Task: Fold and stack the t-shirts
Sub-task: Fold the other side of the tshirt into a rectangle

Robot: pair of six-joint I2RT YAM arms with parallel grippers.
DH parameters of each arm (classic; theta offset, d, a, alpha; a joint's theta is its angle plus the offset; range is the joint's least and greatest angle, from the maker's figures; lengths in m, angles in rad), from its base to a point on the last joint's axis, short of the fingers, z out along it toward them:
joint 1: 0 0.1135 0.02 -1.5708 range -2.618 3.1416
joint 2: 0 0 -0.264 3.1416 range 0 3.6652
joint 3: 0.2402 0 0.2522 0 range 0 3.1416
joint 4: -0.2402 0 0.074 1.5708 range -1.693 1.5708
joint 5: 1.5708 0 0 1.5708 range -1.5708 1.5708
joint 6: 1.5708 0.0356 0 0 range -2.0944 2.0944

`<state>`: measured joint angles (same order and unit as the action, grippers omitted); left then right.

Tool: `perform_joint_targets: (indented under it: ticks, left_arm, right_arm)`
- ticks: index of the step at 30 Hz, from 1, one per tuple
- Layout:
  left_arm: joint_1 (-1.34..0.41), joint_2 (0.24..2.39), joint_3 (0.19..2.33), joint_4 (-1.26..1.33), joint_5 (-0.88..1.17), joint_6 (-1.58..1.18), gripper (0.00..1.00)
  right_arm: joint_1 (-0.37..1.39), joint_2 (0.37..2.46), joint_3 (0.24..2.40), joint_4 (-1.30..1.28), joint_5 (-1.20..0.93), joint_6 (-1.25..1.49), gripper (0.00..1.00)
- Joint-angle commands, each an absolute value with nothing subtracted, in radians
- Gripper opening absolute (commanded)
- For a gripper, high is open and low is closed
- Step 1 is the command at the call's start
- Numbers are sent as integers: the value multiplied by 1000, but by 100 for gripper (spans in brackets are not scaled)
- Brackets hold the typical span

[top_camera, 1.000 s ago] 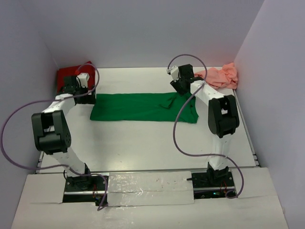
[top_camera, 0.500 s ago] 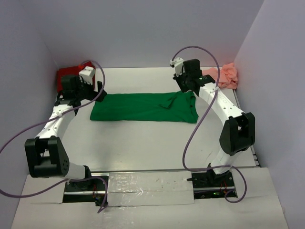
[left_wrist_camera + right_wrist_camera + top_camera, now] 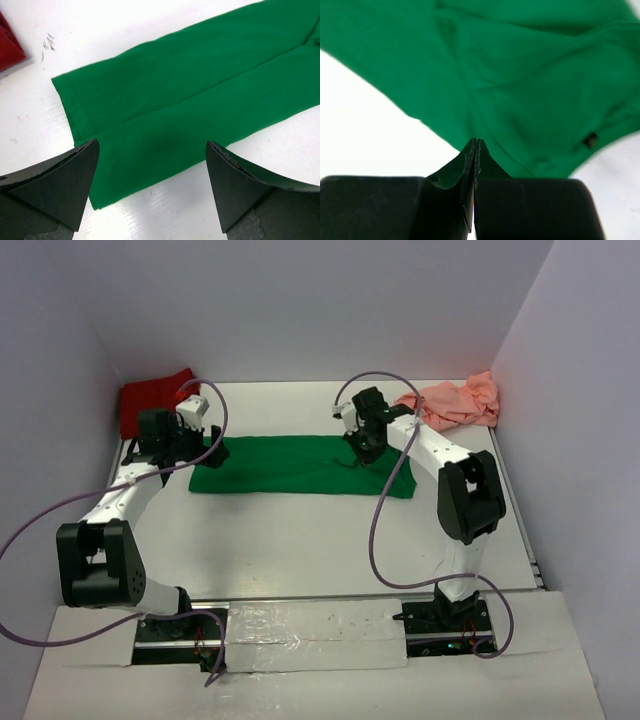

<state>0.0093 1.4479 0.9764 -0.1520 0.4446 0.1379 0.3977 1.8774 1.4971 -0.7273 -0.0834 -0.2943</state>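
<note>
A bright green t-shirt [image 3: 290, 465] lies flat as a long folded strip across the middle of the table. My left gripper [image 3: 208, 452] hovers open over its left end; in the left wrist view the shirt's hem corner [image 3: 82, 107] shows between the wide-apart fingers [image 3: 152, 144]. My right gripper [image 3: 362, 448] is over the shirt's right part, jaws shut flush, with the green cloth [image 3: 520, 75] just beyond the tips [image 3: 476, 141] and no cloth visibly pinched. The dark red t-shirt [image 3: 150, 398] sits at the back left, the salmon pink t-shirt [image 3: 455, 400] crumpled at the back right.
Grey walls close in the table on the left, back and right. A corner of the red shirt [image 3: 7, 47] shows at the left wrist view's upper left. Purple cables loop from both arms. Bare white table [image 3: 300, 540] lies in front of the green shirt.
My right gripper has closed and swung left over the green shirt's right part. My left gripper has moved right and up over the shirt's left end, staying open.
</note>
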Motion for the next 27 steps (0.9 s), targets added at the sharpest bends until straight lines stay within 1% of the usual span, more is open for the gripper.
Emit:
perform_joint_targets:
  ticks: [1,11,19,27]
  left_arm:
    - [11,1401,960,-117,428,149,97]
    - [9,1351,940,-106,414,150,97]
    - [11,1327,923,-86,410,147,97]
    - [11,1316,916,-84,400,149,97]
  right_arm:
    - [436,1923,1568,-781,-141,-284,0]
    - [480,2022,1634,-795,-115,-287,0]
    - [476,2036,1601,-724,34,-296,0]
    - [469,2100,1661,-738,40,-293,0]
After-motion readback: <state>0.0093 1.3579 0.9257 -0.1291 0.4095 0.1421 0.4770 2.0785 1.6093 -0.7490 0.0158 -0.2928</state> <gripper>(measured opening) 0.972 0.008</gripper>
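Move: The right hand's shut fingertips hang some 5 cm above the green t-shirt; the near edge of its loose flap is about 3 cm to their left and 1 cm ahead. The flap's crumpled corner is roughly 7 cm left and 3 cm ahead; the shirt's near right corner is about 11 cm right and 8 cm back. The salmon cloth is some 14 cm ahead and 19 cm right. From the open left hand, the flap edge is about 30 cm right, 5 cm back and 11 cm down. Keep the right fingers shut and bring them down about 5 cm to the green shirt's loose flap. Sweep some 4 cm left and slightly back while sinking, then swing forward about 2 cm and partly back right, and sink a little more until the tips come down at the flap's near edge. ##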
